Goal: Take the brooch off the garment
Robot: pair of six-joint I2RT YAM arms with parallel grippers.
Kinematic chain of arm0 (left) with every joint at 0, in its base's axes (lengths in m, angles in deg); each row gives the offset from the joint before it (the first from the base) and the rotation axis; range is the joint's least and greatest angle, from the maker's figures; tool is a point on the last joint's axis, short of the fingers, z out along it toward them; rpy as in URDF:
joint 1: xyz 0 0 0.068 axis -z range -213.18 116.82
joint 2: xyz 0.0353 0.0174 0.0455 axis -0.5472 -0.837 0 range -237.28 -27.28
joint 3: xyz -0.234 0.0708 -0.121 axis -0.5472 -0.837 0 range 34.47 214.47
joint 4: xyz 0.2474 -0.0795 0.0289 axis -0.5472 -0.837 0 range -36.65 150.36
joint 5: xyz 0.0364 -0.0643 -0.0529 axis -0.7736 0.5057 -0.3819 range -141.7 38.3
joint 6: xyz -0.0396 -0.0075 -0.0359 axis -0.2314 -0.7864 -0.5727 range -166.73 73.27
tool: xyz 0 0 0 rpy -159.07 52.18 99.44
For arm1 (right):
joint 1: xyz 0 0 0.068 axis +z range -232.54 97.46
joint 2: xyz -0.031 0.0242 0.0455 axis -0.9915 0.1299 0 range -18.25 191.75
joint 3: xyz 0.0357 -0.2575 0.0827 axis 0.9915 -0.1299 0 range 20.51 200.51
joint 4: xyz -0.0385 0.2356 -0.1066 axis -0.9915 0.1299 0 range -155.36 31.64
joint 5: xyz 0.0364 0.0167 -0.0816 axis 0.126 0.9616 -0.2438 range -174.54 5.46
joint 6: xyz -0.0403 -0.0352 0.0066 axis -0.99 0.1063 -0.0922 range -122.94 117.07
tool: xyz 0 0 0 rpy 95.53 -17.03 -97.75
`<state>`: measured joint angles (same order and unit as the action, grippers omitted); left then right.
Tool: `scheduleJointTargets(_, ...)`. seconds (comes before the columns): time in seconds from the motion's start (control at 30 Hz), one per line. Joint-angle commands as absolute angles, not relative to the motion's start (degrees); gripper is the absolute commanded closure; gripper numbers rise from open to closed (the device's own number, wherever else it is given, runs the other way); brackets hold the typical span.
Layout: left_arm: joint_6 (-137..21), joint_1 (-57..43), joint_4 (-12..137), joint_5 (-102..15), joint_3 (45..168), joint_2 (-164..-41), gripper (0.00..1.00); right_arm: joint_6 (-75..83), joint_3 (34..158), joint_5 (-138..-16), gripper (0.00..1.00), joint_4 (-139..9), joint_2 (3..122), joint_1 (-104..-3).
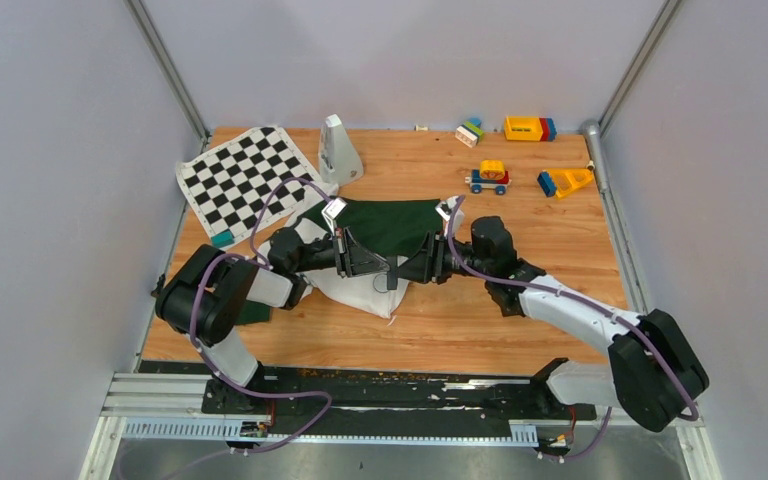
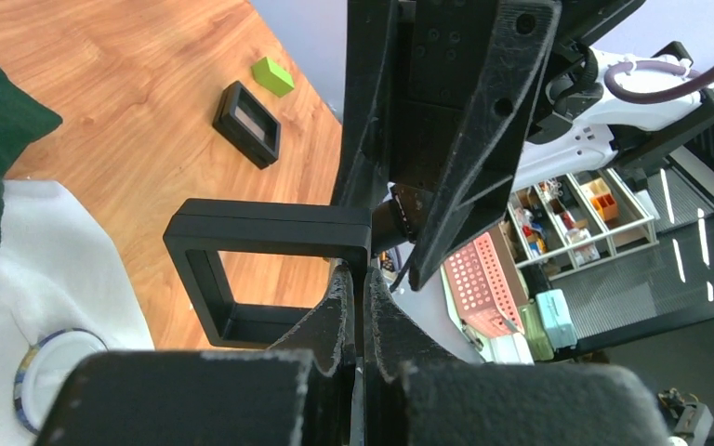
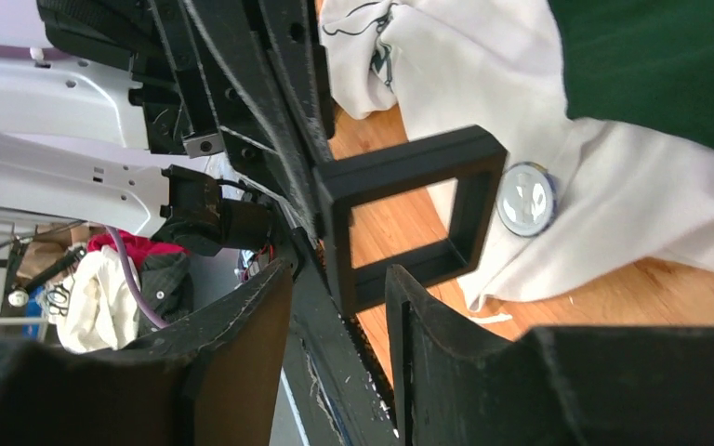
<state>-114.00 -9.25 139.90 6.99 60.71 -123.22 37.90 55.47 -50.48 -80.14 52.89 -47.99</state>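
The garment [image 1: 380, 225] lies crumpled mid-table, dark green sleeve over white cloth [image 3: 614, 186]. On the white cloth lies a small round piece with a bluish-yellow rim, the brooch [image 3: 526, 200] as far as I can tell, also in the left wrist view [image 2: 51, 372]. My left gripper [image 2: 363, 279] is shut on one edge of an open black square frame [image 2: 270, 232], held above the cloth. My right gripper [image 3: 339, 279] faces it, open, its fingers [image 3: 428, 344] standing either side of the frame's [image 3: 409, 218] near corner without touching it. Both grippers meet over the garment [image 1: 397, 270].
A chequered mat [image 1: 245, 180] and a white cone-shaped object [image 1: 339, 150] sit at the back left. Toy blocks [image 1: 528, 128] and a toy car [image 1: 488, 177] stand at the back right. A second black square tray [image 2: 246, 123] and a green block [image 2: 272, 76] lie on the wood.
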Motion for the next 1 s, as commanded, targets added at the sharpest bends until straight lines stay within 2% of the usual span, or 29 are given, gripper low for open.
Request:
scheduleJointTargets(0.0, -114.5, -9.2, 143.5, 8.2, 61.2, -124.1, 1.00, 34.5, 59.7, -50.0, 0.59, -81.8, 54.6, -45.8)
scheduleJointTargets(0.37, -115.4, -8.7, 144.3, 8.8, 61.5, -124.6, 1.00, 34.9, 61.2, -51.0, 0.73, -81.5, 57.4, -45.3)
scheduleJointTargets(0.43, -115.4, -8.7, 144.3, 8.8, 61.5, -124.6, 1.00, 34.8, 61.2, -51.0, 0.81, -81.4, 57.5, -45.4)
scheduleJointTargets(0.53, -115.4, -8.7, 144.4, 8.9, 61.5, -124.8, 1.00, 34.6, 61.1, -51.7, 0.99, -80.5, 57.0, -45.4)
scheduleJointTargets(0.73, -115.9, -9.5, 144.7, 8.6, 61.5, -126.1, 1.00, 34.0, 57.2, -54.4, 1.00, -78.5, 51.2, -46.7)
scheduleJointTargets(0.97, -116.1, -9.8, 145.5, 8.7, 61.5, -126.6, 1.00, 35.7, 52.3, -49.9, 1.00, -79.5, 47.2, -51.8)
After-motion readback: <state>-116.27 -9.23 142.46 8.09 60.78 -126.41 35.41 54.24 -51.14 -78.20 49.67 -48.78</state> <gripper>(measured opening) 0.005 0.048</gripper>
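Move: The black frame hangs from the left hand's shut fingers by its upper edge, its middle some 3 cm below that hand, 1 cm ahead and 1 cm to its right. From the open right hand the frame's middle lies about 2 cm left, 1 cm ahead and 3 cm lower. The brooch on the garment is roughly 2 cm ahead of the right hand, 4 cm left and 14 cm below; the green cloth's middle is 13 cm ahead and 3 cm left, 14 cm down. The frame's upper edge is taken between the right hand's fingers: the hand slides just under 2 cm left onto it, closes from about half open, then pulls back right about 3 cm, away from the left hand. The left fingers stay shut, that hand holding nearly still and sinking 1 cm. ##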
